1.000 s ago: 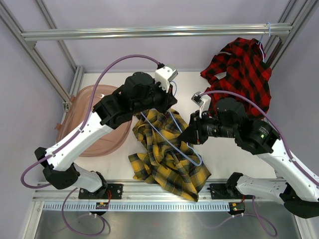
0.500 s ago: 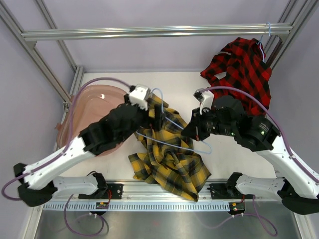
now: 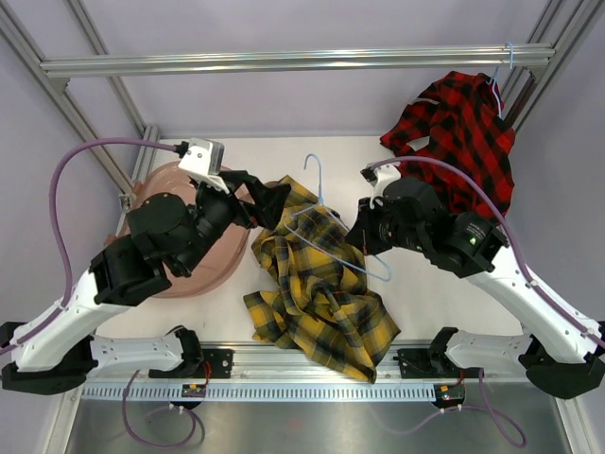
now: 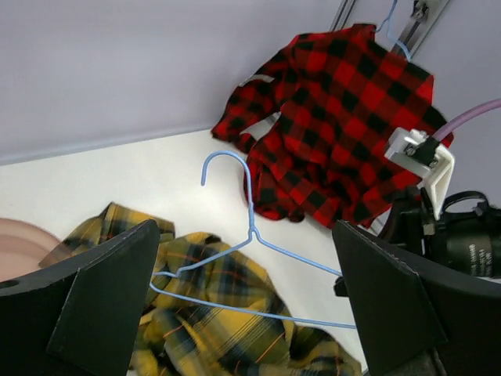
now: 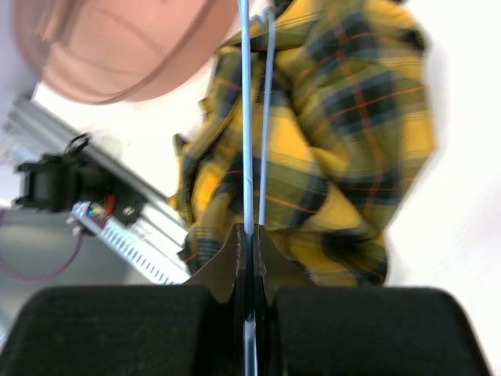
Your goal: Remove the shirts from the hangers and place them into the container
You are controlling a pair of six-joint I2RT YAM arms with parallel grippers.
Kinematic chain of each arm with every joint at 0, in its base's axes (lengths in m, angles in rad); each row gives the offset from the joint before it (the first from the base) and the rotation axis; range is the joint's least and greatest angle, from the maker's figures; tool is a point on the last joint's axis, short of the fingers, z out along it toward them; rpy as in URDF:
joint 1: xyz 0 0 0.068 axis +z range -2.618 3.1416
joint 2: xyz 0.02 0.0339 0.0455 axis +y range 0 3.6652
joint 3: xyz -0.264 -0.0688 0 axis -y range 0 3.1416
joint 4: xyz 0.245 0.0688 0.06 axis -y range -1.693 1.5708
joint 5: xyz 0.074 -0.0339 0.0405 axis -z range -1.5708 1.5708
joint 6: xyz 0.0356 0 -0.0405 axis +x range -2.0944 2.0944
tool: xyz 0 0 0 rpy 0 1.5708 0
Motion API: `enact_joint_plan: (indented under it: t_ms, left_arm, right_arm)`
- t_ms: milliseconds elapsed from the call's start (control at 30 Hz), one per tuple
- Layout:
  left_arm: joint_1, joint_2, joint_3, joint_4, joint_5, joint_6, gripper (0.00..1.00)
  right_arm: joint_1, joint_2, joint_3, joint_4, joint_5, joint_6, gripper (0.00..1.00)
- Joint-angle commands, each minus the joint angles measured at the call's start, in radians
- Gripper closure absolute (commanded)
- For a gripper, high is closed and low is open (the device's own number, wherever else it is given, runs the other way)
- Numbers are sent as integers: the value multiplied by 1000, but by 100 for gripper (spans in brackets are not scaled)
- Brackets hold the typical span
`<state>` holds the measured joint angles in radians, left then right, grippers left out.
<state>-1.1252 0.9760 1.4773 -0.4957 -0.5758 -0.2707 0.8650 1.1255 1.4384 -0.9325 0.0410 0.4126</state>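
The yellow-and-black shirt (image 3: 317,298) lies crumpled on the table between the arms. A light-blue hanger (image 3: 319,219) is held in the air above its upper part, hook toward the back. My right gripper (image 3: 362,248) is shut on the hanger's right end; the right wrist view shows the wire (image 5: 246,117) pinched between the jaws. My left gripper (image 3: 265,197) stands wide open at the shirt's upper left edge, holding nothing; the hanger (image 4: 250,235) lies ahead between its fingers (image 4: 94,305). The red-and-black shirt (image 3: 463,142) hangs at the back right on a second hanger (image 3: 509,52). The container (image 3: 161,194) sits at the left, partly under my left arm.
A silver frame rail (image 3: 284,62) crosses the back, with slanted posts on both sides. The arms' base rail (image 3: 312,364) runs along the near edge. The red shirt (image 4: 337,133) hangs close behind my right arm (image 4: 450,235).
My left gripper has opened, let go and swung back left toward the container. My right gripper has shut on the hanger's end. The hanger now hangs in my right gripper above the yellow shirt.
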Motion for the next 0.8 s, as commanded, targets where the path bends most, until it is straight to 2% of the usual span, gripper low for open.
enact_joint_plan:
  t_ms: [0, 33, 67, 133, 167, 267, 367, 467, 600, 767]
  left_arm:
    - [-5, 14, -46, -57, 11, -57, 1]
    - [-5, -6, -98, -34, 25, -74, 1]
    - [-5, -26, -220, -6, 60, -91, 1]
    - [-5, -71, -328, 61, 109, -145, 1]
    - [-8, -77, -412, 81, 169, -157, 1]
    - [-57, -85, -510, 143, 227, -173, 1]
    - [-132, -54, -525, 175, 229, -137, 1]
    - [-197, 16, -474, 145, 168, -85, 1]
    - [-228, 93, -410, 115, 102, -64, 1]
    - [-226, 113, -413, 121, 80, -73, 1]
  right_arm:
    - [-1, 14, 129, 6, 164, -32, 100]
    - [0, 40, 164, -8, 198, -53, 100]
    - [-1, 59, 242, -35, 268, -64, 100]
    - [-7, 118, 330, -63, 312, -98, 100]
    - [-18, 144, 428, -99, 327, -109, 100]
    - [-58, 243, 598, -153, 356, -146, 100]
    - [-112, 306, 694, -158, 346, -169, 100]
    - [-167, 355, 752, -154, 329, -182, 100]
    - [-218, 408, 809, -135, 315, -218, 100]
    - [-271, 516, 925, -146, 303, -242, 100]
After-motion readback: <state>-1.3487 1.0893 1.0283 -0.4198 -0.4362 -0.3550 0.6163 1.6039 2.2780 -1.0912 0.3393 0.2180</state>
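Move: The left hand is empty and open; the rumpled yellow shirt's middle lies about 12 cm to its right, 4 cm nearer the base and some 43 cm below, with the container about 10 cm ahead and 24 cm left, equally low. The right hand holds the empty blue hanger; the free spot on the rail is roughly 30 cm ahead, 3 cm right and 15 cm higher. From that hand the red shirt is 25 cm ahead, 24 cm right and 15 cm lower, the yellow shirt 4 cm left, 2 cm back and 28 cm below. Forward and up goes the right hand, about 16 cm out and 13 cm higher, rising early and then running nearly level, carrying the still-pinched hanger to the rail while the wrist tips up and turns clockwise some 20 degrees. The open left hand drops about 22 cm, chiefly early, and swings right and back towards the yellow shirt, its fingers tilting down. ##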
